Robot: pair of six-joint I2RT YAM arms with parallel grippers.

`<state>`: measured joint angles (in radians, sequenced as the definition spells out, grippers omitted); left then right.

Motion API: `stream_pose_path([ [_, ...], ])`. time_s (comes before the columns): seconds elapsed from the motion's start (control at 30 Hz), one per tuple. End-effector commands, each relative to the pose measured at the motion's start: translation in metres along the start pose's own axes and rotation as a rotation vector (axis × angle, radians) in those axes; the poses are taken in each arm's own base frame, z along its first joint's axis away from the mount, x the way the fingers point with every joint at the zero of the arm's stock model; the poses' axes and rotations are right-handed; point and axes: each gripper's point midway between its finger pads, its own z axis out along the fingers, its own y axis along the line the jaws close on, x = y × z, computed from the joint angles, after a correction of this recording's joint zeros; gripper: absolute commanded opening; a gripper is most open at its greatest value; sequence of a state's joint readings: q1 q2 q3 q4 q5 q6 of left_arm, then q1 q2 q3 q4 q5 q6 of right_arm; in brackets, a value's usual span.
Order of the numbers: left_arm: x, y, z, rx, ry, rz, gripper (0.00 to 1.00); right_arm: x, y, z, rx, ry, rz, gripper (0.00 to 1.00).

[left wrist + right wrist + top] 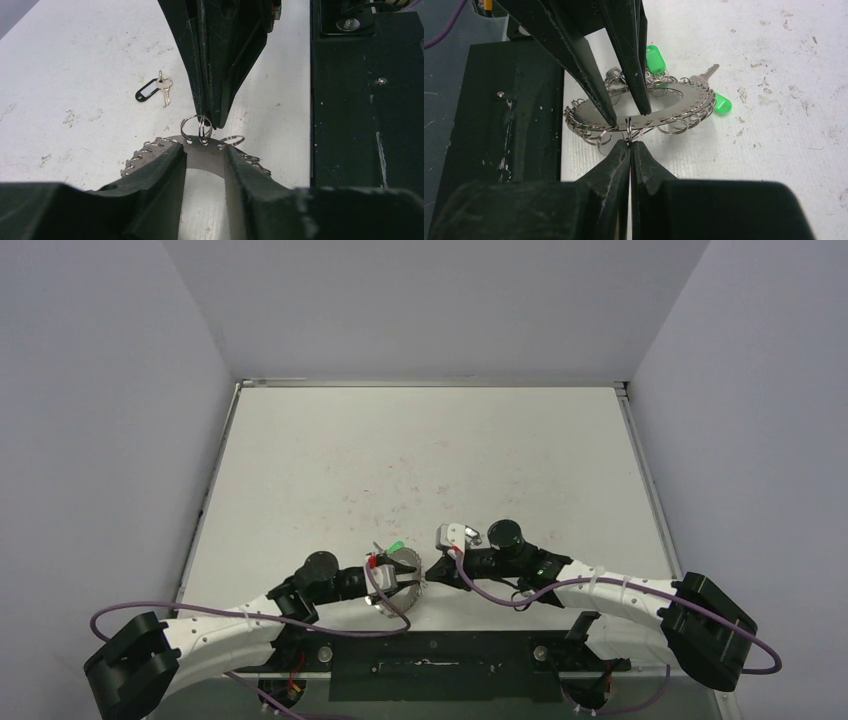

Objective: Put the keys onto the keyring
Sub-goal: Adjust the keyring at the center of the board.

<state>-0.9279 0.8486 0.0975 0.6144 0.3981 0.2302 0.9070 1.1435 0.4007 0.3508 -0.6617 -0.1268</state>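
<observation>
The keyring (408, 590) is a flat silver hoop rimmed with small split rings, held up above the table near its front edge. My left gripper (204, 149) reaches in from the side toward its rim, still closing with a narrow gap between the fingers. My right gripper (629, 144) is shut on one small split ring (628, 125) at the hoop's rim (694, 97), facing the left fingers (624, 50). Green-tagged keys (722, 105) are at the hoop's far side, beside a silver key (705, 73). A black-tagged key (152, 90) lies apart on the table.
The black mounting plate (360, 125) of the arm bases runs right beside the hoop, along the table's front edge. The white table (430, 460) stretches back to grey walls, marked with scuffs. Purple cables loop beside both arms.
</observation>
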Motion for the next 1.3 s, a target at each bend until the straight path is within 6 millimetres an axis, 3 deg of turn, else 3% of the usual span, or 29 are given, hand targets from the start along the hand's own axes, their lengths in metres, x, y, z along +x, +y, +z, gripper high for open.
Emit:
stream_pose_path([
  [0.0, -0.041, 0.004, 0.01, 0.023, -0.119, 0.056, 0.2, -0.035, 0.003, 0.004, -0.028, -0.1, -0.077, 0.0],
  [0.13, -0.043, 0.0, 0.011, 0.051, -0.122, 0.05, 0.11, -0.036, 0.001, 0.004, -0.018, -0.102, -0.076, 0.0],
  [0.4, -0.042, -0.001, 0.009, 0.053, -0.112, 0.055, 0.1, -0.038, 0.0, 0.004, -0.008, -0.103, -0.073, 0.0],
  [0.53, -0.036, 0.002, 0.005, 0.029, -0.079, 0.06, 0.0, -0.042, 0.0, 0.003, -0.007, -0.113, -0.075, 0.0],
  [0.73, -0.035, 0.01, 0.004, -0.017, -0.074, 0.056, 0.0, -0.048, 0.004, 0.003, -0.023, -0.138, -0.083, 0.0],
  [0.83, -0.036, 0.01, 0.006, -0.014, -0.073, 0.051, 0.12, -0.05, 0.006, 0.003, -0.031, -0.147, -0.085, 0.0],
  [0.97, -0.037, 0.009, 0.01, 0.0, -0.078, 0.048, 0.13, -0.051, 0.007, 0.003, -0.033, -0.153, -0.084, 0.0],
  [1.13, -0.038, 0.009, 0.013, 0.006, -0.084, 0.041, 0.12, -0.05, 0.006, 0.004, -0.027, -0.149, -0.084, 0.0],
  [1.27, -0.042, 0.009, 0.012, 0.002, -0.096, 0.041, 0.0, -0.047, 0.004, 0.004, -0.014, -0.137, -0.078, 0.05],
])
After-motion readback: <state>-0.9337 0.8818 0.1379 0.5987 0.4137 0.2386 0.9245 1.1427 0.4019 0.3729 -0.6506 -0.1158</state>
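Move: The small wire ring to be gripped stands just off the left fingertips, about 1 cm to their right and level with them; it is already pinched in the right hand's tips and reaches about 1 cm left of them. The keyring plate's middle lies some 4 cm left, 2 cm back and 3 cm below the left hand. The nearer green tag is about 6 cm ahead, 4 cm left and 4 cm below that hand. Edging rightward and slightly up over the plate's rim, the left hand narrows its part-open fingers, shuts them while easing up and back left to about 1 cm above its start. It then reopens slightly, dips forward and right again by about 0.5 cm, and closes on the small wire ring just in front of the right tips. The right hand keeps its pinch on that ring and barely shifts. ##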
